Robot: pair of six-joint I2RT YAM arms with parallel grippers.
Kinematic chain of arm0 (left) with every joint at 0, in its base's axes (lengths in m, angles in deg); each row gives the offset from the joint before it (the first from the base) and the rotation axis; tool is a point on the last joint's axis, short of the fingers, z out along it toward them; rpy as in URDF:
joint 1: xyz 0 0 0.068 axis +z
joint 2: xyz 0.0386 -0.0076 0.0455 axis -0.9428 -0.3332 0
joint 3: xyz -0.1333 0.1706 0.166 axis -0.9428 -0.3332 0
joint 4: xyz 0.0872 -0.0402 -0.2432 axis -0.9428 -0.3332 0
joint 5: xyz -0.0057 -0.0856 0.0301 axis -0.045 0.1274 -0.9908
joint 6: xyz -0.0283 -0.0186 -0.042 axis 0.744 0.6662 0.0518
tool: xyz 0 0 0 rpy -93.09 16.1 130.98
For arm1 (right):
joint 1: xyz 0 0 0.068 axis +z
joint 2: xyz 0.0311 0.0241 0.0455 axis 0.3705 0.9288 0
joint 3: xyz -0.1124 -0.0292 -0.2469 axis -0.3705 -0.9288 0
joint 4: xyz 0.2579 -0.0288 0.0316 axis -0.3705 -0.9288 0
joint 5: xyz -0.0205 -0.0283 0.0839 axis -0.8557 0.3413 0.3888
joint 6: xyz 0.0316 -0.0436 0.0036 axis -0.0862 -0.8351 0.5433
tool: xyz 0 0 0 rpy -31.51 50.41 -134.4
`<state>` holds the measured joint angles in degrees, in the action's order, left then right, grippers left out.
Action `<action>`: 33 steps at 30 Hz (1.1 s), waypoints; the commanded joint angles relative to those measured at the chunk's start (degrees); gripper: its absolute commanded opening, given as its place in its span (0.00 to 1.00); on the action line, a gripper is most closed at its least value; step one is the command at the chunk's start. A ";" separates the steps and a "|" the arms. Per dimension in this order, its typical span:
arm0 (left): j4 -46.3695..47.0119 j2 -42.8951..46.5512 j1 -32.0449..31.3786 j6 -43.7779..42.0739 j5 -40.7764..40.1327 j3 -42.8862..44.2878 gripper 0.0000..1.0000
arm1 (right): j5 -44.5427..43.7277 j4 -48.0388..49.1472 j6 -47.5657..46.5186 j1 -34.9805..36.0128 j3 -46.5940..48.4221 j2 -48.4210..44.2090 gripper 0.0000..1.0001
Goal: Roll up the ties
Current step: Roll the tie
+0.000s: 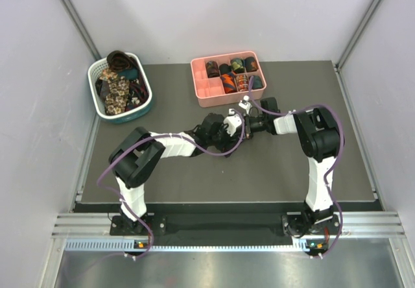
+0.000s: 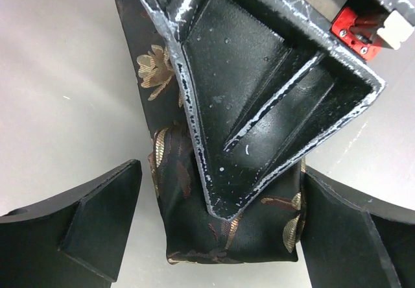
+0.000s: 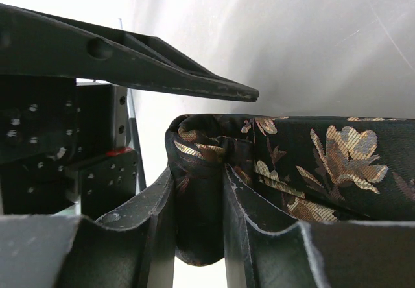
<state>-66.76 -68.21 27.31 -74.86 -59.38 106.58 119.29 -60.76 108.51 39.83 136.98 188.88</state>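
A dark tie with beige floral print (image 2: 227, 236) lies on the table with its end wound into a small coil (image 3: 198, 171). My right gripper (image 3: 198, 197) is shut on that coil, one finger on each side of it. In the left wrist view, one right finger (image 2: 259, 106) lies across the tie, whose strip runs away behind it. My left gripper (image 2: 222, 171) is open, its fingers (image 2: 97, 229) standing either side of the folded end without pinching it. In the top view both grippers meet mid-table: left gripper (image 1: 224, 127), right gripper (image 1: 241, 120).
A pink divided tray (image 1: 209, 93) at the back centre holds several rolled ties (image 1: 237, 64). A white-and-teal slotted basket (image 1: 123, 115) at the back left holds loose ties (image 1: 117, 87). Grey walls enclose the dark table mat (image 1: 194, 171).
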 commanded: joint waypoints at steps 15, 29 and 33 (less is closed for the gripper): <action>1.36 -1.02 -0.72 1.48 -0.85 -1.44 0.82 | -4.61 -4.40 -4.26 0.81 -1.93 2.01 0.00; -4.52 -0.14 -0.99 0.61 -1.55 0.75 0.75 | -4.96 -5.02 -4.53 0.81 -1.58 2.53 0.08; -5.76 0.39 -0.99 0.34 -2.25 0.84 0.62 | -4.96 -4.93 -4.53 0.72 -1.49 2.71 0.08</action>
<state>-67.46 -69.26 26.29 -74.27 -60.28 106.66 118.83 -61.15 108.38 39.83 137.04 188.88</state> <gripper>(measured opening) 0.663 0.277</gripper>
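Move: The dark flowered tie roll sits almost at both hands: about 1 cm ahead, 1 cm right and 1 cm below the left hand's open fingers, which straddle it, and right between the right hand's shut fingers. The unrolled tail's near stretch lies some 6 cm ahead of the left hand and 1 cm right, 3 cm lower. The pink sorting tray stands about 21 cm ahead, straight out. Down about 1 cm and very slightly back, the left hand settles over the tie roll with its wrist steady, while its wide-open fingers close by roughly a third until they come against the roll's two side edges. The right hand stays in place and keeps its pinch on the roll. ##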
